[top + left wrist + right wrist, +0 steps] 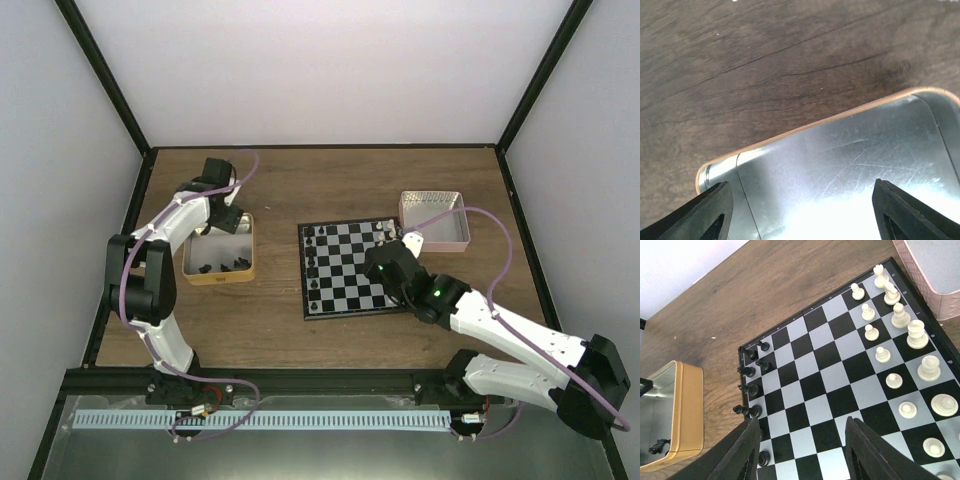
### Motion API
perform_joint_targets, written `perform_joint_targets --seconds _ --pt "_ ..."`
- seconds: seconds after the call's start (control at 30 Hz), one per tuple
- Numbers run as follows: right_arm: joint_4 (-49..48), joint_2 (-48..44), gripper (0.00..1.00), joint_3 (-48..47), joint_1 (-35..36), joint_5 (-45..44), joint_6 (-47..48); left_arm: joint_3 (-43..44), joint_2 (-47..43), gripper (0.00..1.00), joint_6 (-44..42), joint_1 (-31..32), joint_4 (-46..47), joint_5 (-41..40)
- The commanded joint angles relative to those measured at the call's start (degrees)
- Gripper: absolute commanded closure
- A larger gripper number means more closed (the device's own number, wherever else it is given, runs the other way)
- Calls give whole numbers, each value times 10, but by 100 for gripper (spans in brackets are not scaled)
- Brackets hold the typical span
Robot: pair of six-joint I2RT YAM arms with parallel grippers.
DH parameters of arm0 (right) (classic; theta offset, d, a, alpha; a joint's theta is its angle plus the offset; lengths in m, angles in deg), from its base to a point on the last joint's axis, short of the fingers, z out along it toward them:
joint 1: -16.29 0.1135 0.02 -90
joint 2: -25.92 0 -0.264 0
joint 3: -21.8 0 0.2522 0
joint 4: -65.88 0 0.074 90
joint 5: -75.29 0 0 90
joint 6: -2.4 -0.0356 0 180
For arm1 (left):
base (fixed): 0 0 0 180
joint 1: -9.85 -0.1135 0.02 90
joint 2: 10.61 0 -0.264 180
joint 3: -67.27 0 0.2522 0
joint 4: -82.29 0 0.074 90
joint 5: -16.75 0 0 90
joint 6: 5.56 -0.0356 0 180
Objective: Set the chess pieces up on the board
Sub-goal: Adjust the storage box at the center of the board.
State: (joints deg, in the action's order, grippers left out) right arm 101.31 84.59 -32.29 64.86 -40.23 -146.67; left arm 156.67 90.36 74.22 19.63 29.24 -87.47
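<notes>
The board (345,268) lies at mid-table. Black chess pieces (747,390) stand along its left edge and white ones (900,340) along its right side. More black chess pieces (215,267) lie in a tan tin (218,255) on the left; one of them (659,446) shows in the right wrist view. My left gripper (225,215) hangs over the far end of that tin. Its jaws stand wide over the bare metal floor (840,165), and the left gripper (800,200) is open with nothing between its fingers. My right gripper (802,440) is open above the board's near squares and holds nothing.
A pink tin (435,215) stands just beyond the board's far right corner. The tan tin's wall (687,410) rises left of the board. Black frame posts and white walls close in the wooden table (330,180).
</notes>
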Motion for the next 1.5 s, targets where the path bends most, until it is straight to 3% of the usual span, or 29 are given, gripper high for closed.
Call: perform_joint_targets --seconds 0.0,0.27,0.43,0.63,0.93,1.2,1.47 --pt "-10 -18 52 7 -5 2 12 2 13 21 -136 -3 28 14" --pt "-8 -16 52 4 -6 8 2 51 82 19 -259 -4 12 19" --pt "-1 -9 52 -6 -6 5 0 84 118 30 -261 -4 -25 80" --pt "10 7 52 -28 -7 1 5 100 137 53 -243 -16 -24 83" --pt "9 5 52 -31 -7 5 6 87 98 62 -196 -32 -17 82" --pt "2 -5 52 -31 -7 13 23 81 98 71 -94 -37 -37 56" --pt "-4 -48 53 -13 -7 20 35 17 64 78 -56 -39 -25 46"
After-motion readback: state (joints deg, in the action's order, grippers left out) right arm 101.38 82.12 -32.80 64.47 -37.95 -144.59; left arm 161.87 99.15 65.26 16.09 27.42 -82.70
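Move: The storage box of black pieces has its middle about 6 cm back and 2 cm to the left of the left hand, some 8 cm below; the spot on its far rim that the open fingers go for is roughly 3 cm ahead, 2 cm to the right and 5 cm down. The few black pieces inside lie some 10 cm back and 3 cm right; the chess board's middle is around 37 cm right and 11 cm back. From the right hand, the box's middle lies about 43 cm left, 10 cm ahead. The left hand, wide open, sinks about 5 cm and reaches 3 cm forward onto the far rim of the storage box, turning some 25 degrees clockwise as it goes, and closes with one finger either side of the wall. Still closing, it rises about a centimetre and draws the rim some 3 cm left and then a little back, turning nearly 20 degrees back counter-clockwise. ##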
